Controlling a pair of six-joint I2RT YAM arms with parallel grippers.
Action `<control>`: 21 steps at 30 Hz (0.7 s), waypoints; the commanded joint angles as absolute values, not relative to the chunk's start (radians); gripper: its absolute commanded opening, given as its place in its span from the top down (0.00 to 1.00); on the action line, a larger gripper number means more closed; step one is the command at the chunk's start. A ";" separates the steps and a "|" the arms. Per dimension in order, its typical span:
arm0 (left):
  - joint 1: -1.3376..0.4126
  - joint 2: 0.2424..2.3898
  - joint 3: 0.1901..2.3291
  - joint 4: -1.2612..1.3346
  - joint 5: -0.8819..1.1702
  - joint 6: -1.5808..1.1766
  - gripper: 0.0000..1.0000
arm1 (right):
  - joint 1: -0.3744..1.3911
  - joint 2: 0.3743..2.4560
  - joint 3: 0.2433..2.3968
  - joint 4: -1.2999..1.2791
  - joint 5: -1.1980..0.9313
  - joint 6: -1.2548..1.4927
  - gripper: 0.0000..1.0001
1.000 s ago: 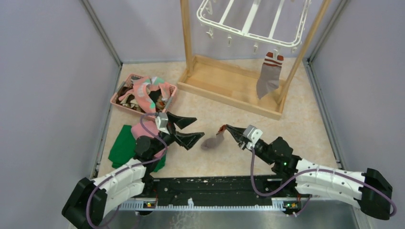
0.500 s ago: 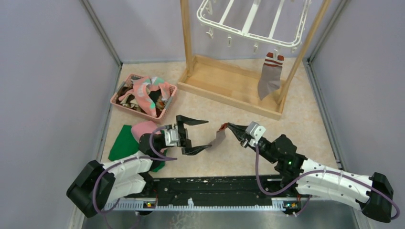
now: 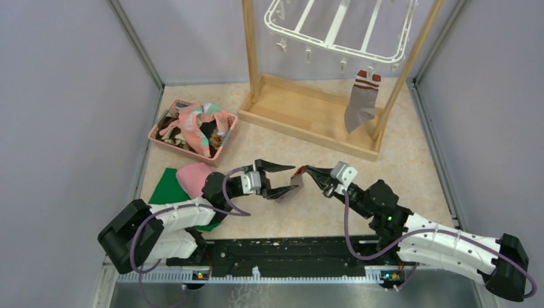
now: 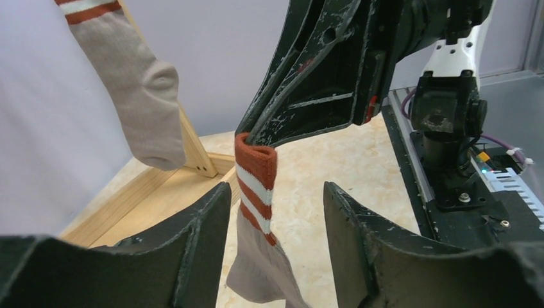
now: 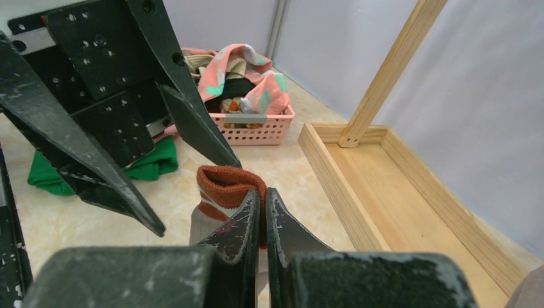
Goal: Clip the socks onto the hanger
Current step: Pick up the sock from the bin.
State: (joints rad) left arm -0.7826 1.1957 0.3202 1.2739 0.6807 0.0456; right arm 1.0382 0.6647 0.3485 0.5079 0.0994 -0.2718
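A grey-brown sock (image 3: 297,177) with a red-white striped cuff hangs from my right gripper (image 3: 306,170), which is shut on the cuff edge (image 5: 221,183). My left gripper (image 3: 283,179) stands open around this sock. In the left wrist view the sock (image 4: 256,186) hangs between the two fingers with a gap on each side. A matching sock (image 3: 360,102) hangs clipped to the near rim of the white hanger (image 3: 333,29) at the top. More socks lie heaped in a pink basket (image 3: 192,128).
The hanger hangs inside a wooden frame stand (image 3: 308,115) with a tray-like base at the back. A green cloth (image 3: 165,187) and a pink cloth (image 3: 194,174) lie beside the left arm. Grey walls close in both sides.
My left gripper has swung right to the hanging sock, and its jaws have narrowed around it. The right gripper has held the sock off the table and kept its grip.
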 commanded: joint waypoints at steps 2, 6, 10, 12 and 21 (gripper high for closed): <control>-0.807 1.236 0.361 1.331 0.598 0.075 0.42 | 1.023 0.644 0.397 0.529 0.074 -0.243 1.00; -0.811 1.266 0.373 1.353 0.583 0.070 0.54 | 1.016 0.639 0.391 0.529 0.066 -0.237 1.00; -0.813 1.290 0.386 1.364 0.579 0.057 0.75 | 1.009 0.632 0.384 0.528 0.060 -0.232 1.00; -0.812 1.296 0.388 1.373 0.577 0.044 0.83 | 1.006 0.629 0.382 0.525 0.059 -0.230 1.00; -0.806 1.230 0.318 1.392 0.416 -0.126 1.00 | 0.995 0.603 0.360 0.537 0.081 -0.215 0.55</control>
State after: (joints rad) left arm -0.8070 1.2831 0.3527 1.3163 0.5255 -0.0212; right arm 1.0080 0.6369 0.3485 0.5064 0.0677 -0.2329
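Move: The sock hangs by its red-striped cuff from the right fingertips, the cuff about 2 cm to that hand's left and 1 cm back. From the open left hand the cuff is roughly 2 cm ahead, 3 cm to the right and near its own height. The already clipped sock is about 21 cm farther out and 21 cm to the left hand's right, a little higher; the wooden tray's middle is some 27 cm ahead, 9 cm right and 20 cm lower. Forward and slightly right, with a shallow 1 cm dip and rise, the left hand slides in about 2.5 cm so its fingers straddle the sock just at the striped cuff, closing from a bit over half open to pinch it. The right hand keeps its hold almost in place, then, once the left is shut, begins opening and lets go of the cuff. ##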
